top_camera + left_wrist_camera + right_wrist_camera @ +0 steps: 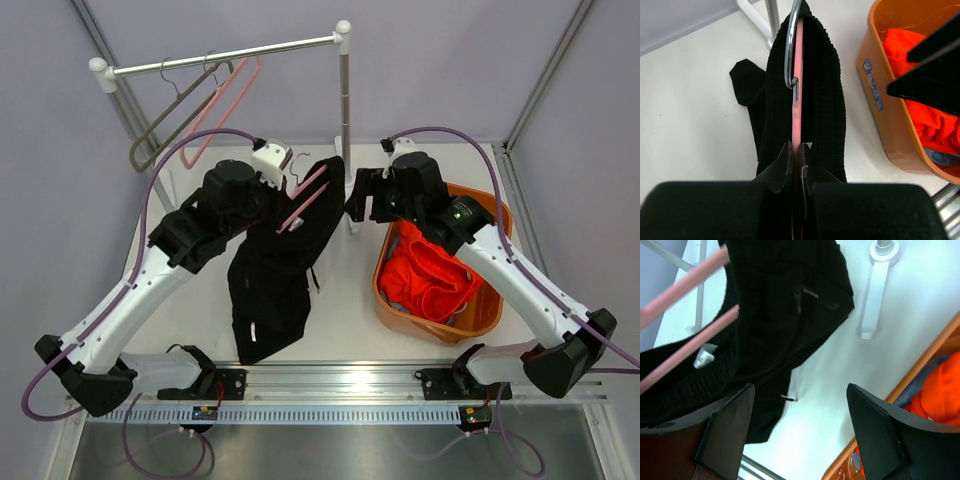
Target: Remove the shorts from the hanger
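Observation:
The black shorts [270, 280] hang over a pink hanger [303, 198], their legs trailing down onto the table. My left gripper [284, 190] is shut on the hanger's pink bar [797, 90], just below its metal hook [789, 55], with the waistband [825, 100] draped on both sides. My right gripper [367, 205] is open and empty just right of the shorts; in the right wrist view its open fingers [800, 390] frame the shorts' edge [780, 305]. The orange shorts [430, 275] and a bit of the light blue shorts [942, 156] lie in the basket.
An orange basket [490, 310] stands at the right, below my right arm. The clothes rack's rail [230, 55] crosses the back with a grey hanger [175, 115] and a pink hanger [225, 105] on it. Its post [346, 120] stands between the grippers.

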Controlling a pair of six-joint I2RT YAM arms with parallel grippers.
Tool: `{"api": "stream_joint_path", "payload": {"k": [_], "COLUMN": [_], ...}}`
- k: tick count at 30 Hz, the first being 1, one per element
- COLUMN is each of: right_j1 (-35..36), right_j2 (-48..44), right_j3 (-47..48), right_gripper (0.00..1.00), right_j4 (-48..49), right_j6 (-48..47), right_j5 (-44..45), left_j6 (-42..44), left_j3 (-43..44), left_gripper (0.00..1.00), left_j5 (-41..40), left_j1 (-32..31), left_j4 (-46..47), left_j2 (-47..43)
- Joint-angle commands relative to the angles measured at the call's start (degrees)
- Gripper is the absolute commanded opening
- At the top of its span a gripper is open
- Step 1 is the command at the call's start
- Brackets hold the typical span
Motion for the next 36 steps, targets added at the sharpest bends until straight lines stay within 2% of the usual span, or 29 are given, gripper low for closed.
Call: {"api": "stream_joint_path", "payload": {"k": [1,15,22,23,25,26,28,29,33,36], "right_j1": [0.9,3.5,3.5,3.5,3.5,3.5,3.5,3.5,3.4,3.4], "right_j2": [1.8,8.8,10.2,10.5,10.7,10.9,11.1,11.3,11.5,12.0], "right_j3": [3.6,7.4,8.1,8.3,8.8,9.1,9.6,9.8,10.7,11.8], "right_gripper": [0.82,0.79,0.61,0.53,0.45,0.33,0.24,0.14,0.08,0.07], "right_j4": [3.3,3.7,3.7,3.8,3.5,3.5,3.2,3.2,2.5,1.8], "right_j6": [0.8,1.8,1.8,1.6,1.5,1.5,1.4,1.2,0.7,0.1], "right_j5": [-3.1,-1.8,1.3,1.5,1.7,1.8,2.1,2.3,4.6,6.4], "left_j6": [-1.0,-1.4,-1.2,-1.2,-1.1,-1.1,-1.0,-1.0,-0.9,-0.5], "left_j3": [-1.0,-3.6,-4.1,-4.2,-4.5,-4.7,-5.2,-5.7,-7.1,-7.8], "left_gripper": [0.00,0.00,0.00,0.00,0.00,0.00,0.00,0.00,0.00,0.00], "left_j5": [3.5,4.5,5.0,5.1,5.0,4.9,4.9,4.9,5.3,7.4], "left_j1": [-0.7,-3.4,-3.6,-3.7,-3.7,-3.7,-3.7,-3.7,-3.7,-3.7], "left_j4": [3.8,4.4,2.7,2.1,1.4,0.9,0.3,-0.3,-1.4,-2.6], "left_j2": [-3.0,-4.8,-8.0,-8.5,-9.3,-10.1,-10.8,-11.6,-13.0,-13.8]}}
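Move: The waistband of the black shorts, where it drapes over the end of the pink hanger, lies about 4 cm ahead of the open right hand, 6 cm to its left and slightly below. The rack post's foot stands some 15 cm ahead and 1 cm left of that hand, far below it; the orange box is about 19 cm right and 6 cm back, lower down. From the left hand, which already holds the hanger, the waistband is roughly 7 cm ahead and 8 cm right, a little below. The waistband of the black shorts is met at the hanger's end by the right hand, which goes about 5 cm left and half that forward, dips and partly rises again, closing its wide-open fingers to pinch the cloth. Meanwhile the left hand keeps its grip on the pink hanger and draws it back some 5.5 cm, dipping briefly and turning slightly clockwise. ##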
